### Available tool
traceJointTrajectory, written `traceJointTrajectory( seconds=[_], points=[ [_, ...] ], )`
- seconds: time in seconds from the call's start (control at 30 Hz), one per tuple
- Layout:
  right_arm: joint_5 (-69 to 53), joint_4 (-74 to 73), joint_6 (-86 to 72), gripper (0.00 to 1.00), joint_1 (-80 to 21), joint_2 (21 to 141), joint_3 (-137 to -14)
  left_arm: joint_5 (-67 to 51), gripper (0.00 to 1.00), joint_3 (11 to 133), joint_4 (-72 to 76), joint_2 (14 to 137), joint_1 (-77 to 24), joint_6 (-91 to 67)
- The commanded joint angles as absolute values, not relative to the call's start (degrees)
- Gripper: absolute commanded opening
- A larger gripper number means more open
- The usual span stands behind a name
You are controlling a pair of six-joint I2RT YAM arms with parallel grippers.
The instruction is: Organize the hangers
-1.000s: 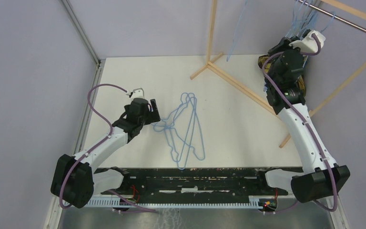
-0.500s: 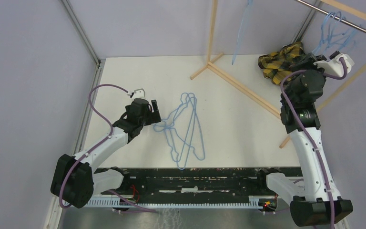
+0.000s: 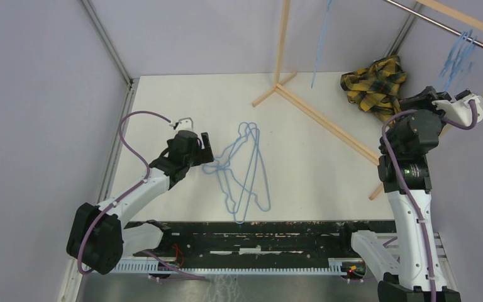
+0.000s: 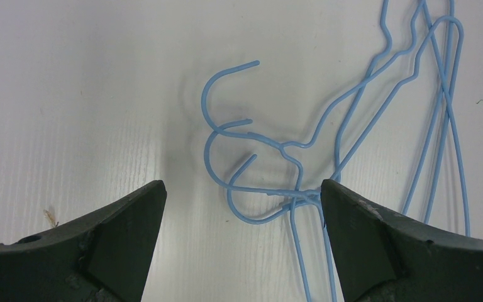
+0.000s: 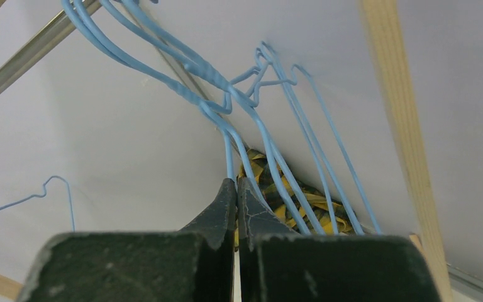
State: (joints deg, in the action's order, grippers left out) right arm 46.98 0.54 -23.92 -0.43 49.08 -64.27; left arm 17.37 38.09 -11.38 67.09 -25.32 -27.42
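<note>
Several light-blue wire hangers point(image 3: 245, 170) lie tangled on the white table, their hooks point(image 4: 239, 132) pointing toward my left gripper point(image 3: 206, 146). That gripper point(image 4: 242, 195) stands open just above the table, its jaws either side of the twisted necks and touching nothing. At the upper right, a bunch of hangers point(image 3: 458, 58) hangs from the metal rod point(image 3: 443, 26). My right gripper point(image 5: 236, 182) is shut on one thin wire of that bunch point(image 5: 226, 94). A single hanger point(image 3: 317, 44) hangs further left on the rack.
The wooden rack frame point(image 3: 317, 116) spreads its legs across the table's far right. A yellow-black plaid cloth point(image 3: 374, 82) lies bunched beneath the rod, behind the hanging wires point(image 5: 289, 195). Grey walls and a metal post point(image 3: 107, 44) close in the left side.
My right arm has swung to the right along the rod, and the hanging bunch has slid right with it. The left arm and the pile on the table have stayed put.
</note>
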Motion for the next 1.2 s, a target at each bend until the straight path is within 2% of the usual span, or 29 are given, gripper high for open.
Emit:
traceJointTrajectory(
  seconds=[0.0, 0.4, 0.5, 0.6, 0.73, 1.03, 1.17],
  points=[
    [54.5, -8.2, -23.8, 0.01, 1.8, 48.9, -63.4, 16.8, 1.00, 38.0, -8.4, 67.1, -25.8, -28.9],
    [49.9, -15.4, -29.5, 0.04, 7.0, 51.8, -65.8, 17.0, 1.00, 38.1, -8.4, 67.4, -25.9, -28.8],
    [48.4, -15.1, -29.8, 0.16, 7.2, 51.9, -66.0, 17.2, 1.00, 38.1, -8.4, 67.3, -25.9, -28.8],
    [46.4, -15.7, -30.0, 0.39, 7.2, 52.1, -66.7, 17.3, 1.00, 38.0, -8.4, 67.4, -26.0, -28.7],
    [42.2, -16.4, -30.1, 0.56, 7.2, 51.9, -67.6, 17.5, 1.00, 38.1, -8.4, 67.6, -26.0, -28.7],
    [22.2, -20.5, -29.5, 0.74, 7.1, 52.6, -73.6, 17.3, 1.00, 38.4, -8.4, 67.7, -25.9, -28.7],
    [13.4, -22.0, -29.3, 0.77, 7.2, 54.7, -77.4, 17.2, 0.99, 38.4, -8.4, 67.6, -26.0, -28.7]
  ],
)
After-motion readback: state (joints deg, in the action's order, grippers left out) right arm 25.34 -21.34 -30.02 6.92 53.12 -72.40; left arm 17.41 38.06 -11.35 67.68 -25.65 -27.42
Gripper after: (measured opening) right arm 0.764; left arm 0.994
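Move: The bunch of blue hangers on the rod is right at the right hand's shut fingertips, its middle about 5 cm ahead, 2 cm to the right and 5 cm above. The rod passes some 15 cm above the hand and 6 cm ahead. A lone hanger hangs roughly 20 cm ahead and 28 cm left, about level; the plaid cloth lies some 30 cm straight ahead and 40 cm below. From the left hand the bunch is about 65 cm right, 5 cm ahead and 38 cm up. Down about 7 cm and to the right some 4 cm, the right hand sinks beside the bunched hangers, its fingertips tipping down about 15 degrees. At the bottom the shut fingers open to about three quarters, then the hand heads back left, up and forward, swinging about 25 degrees counter-clockwise, a hanger wire showing between the open fingers. ##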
